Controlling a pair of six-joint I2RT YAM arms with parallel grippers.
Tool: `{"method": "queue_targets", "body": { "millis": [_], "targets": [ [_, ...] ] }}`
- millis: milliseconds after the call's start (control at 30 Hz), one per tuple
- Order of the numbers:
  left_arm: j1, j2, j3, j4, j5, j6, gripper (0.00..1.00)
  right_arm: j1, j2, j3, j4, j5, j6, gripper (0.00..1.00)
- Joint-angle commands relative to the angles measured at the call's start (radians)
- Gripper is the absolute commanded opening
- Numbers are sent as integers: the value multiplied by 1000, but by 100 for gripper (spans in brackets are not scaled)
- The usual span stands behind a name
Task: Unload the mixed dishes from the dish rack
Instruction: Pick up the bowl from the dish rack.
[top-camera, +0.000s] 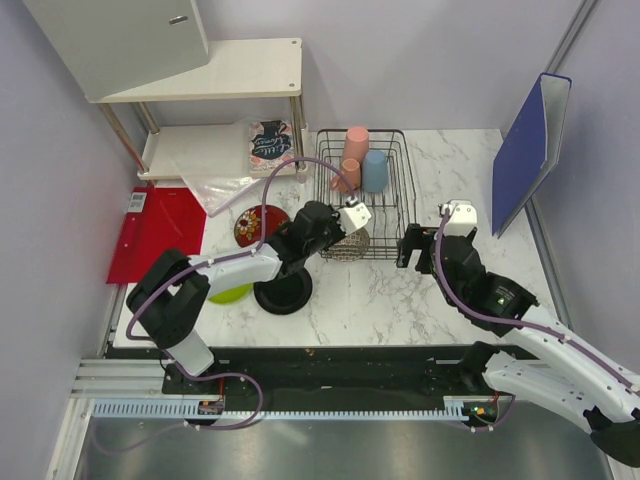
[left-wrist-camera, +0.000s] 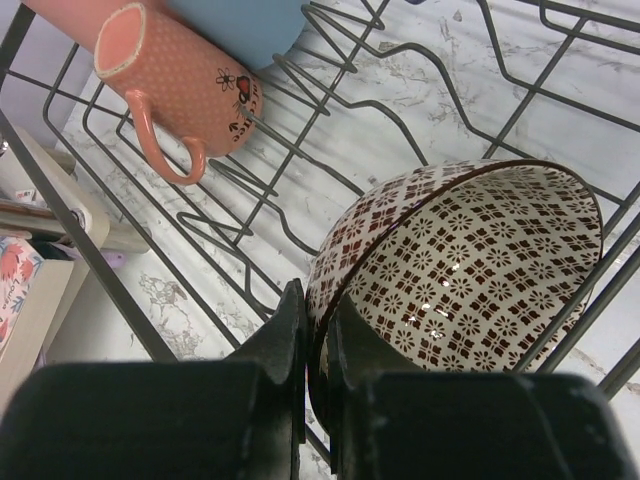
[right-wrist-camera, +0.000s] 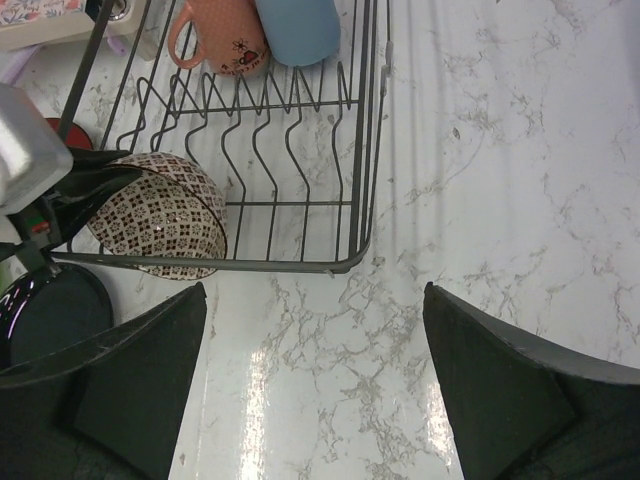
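The dish rack (top-camera: 403, 200) is a black wire basket on the marble. At its near left corner a cream bowl with a dark red pattern (left-wrist-camera: 470, 260) leans on its side. My left gripper (left-wrist-camera: 318, 320) is shut on the bowl's rim, one finger inside and one outside. At the rack's far end stand a tall pink cup (top-camera: 356, 143), a light-blue cup (top-camera: 375, 170) and a small pink handled mug (left-wrist-camera: 180, 80). My right gripper (right-wrist-camera: 315, 330) hangs open over bare marble just outside the rack's near right corner. A dark red plate (top-camera: 262, 224), a black plate (top-camera: 283, 292) and a lime-green plate (top-camera: 230, 293) lie left of the rack.
A white shelf (top-camera: 230, 70) stands at the back left with a floral packet (top-camera: 270, 142) and clear plastic (top-camera: 215, 170) beside it. A red board (top-camera: 160, 225) lies at the far left. A blue folder (top-camera: 530, 150) leans against the right wall.
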Motion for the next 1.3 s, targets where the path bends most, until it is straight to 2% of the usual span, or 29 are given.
{"method": "queue_targets", "body": {
  "millis": [0,300,500,600,700,733,800,900,933,1000,1033,1067,1100,1233,1267],
  "targets": [
    [-12,-104,-14,220,19,-36,2,-1,6,-17,25,25,22,96],
    [-19,-2,-105,464,-68,-40,2,-2,40,-51,36,44,33,96],
    [-28,63,-96,536,-92,-48,2,-76,191,-45,26,44,70,90],
    [-28,75,-93,557,-96,-49,2,-142,254,-49,69,23,68,82],
    [-28,83,-93,577,-102,-43,2,-199,326,-52,137,-3,64,67],
    [-29,84,-93,588,-105,-42,2,-223,348,-46,150,-18,65,60],
    [-29,88,-90,593,-105,-37,2,-245,415,-36,187,-44,61,54],
    [-29,94,-93,603,-105,-39,2,-265,481,-20,232,-86,55,37],
    [-31,94,-96,610,-106,-39,2,-268,492,-14,236,-89,56,28],
    [-31,92,-100,614,-109,-37,2,-271,521,-12,250,-95,55,20],
    [-31,92,-104,619,-111,-34,2,-274,529,-14,250,-98,55,9],
    [-31,91,-108,628,-112,-34,2,-276,535,-16,255,-101,56,3],
    [-31,91,-110,636,-112,-31,2,-276,540,-20,258,-104,58,0],
    [-31,91,-152,726,-123,-17,2,-285,558,-43,275,-120,67,0],
    [-31,92,-165,808,-126,-13,2,-286,563,-46,279,-127,71,0]
  ]
}}
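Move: Already pinched at its left rim, the bowl leans in the rack with its middle about 6 cm to the left hand's right, 2 cm back and 3 cm lower; the pink mug stands 13 cm ahead of that hand and 6 cm right. The rack's front right corner lies some 8 cm ahead of the open right hand, 3 cm right and 11 cm below; from that hand the bowl is 10 cm ahead and 13 cm left, the blue cup 27 cm ahead and 6 cm left. Swooping down about 11 cm and forward some 9 cm, with a little drift right, the right hand goes to the rack's front right corner, turning clockwise and tipping down as its wide-open fingers shut on the rim wire there. The left keeps its pinch on the bowl's rim, dips 2 cm while drawing back slightly, then eases up and forward past its start, tipping its fingers up some 10 degrees. ##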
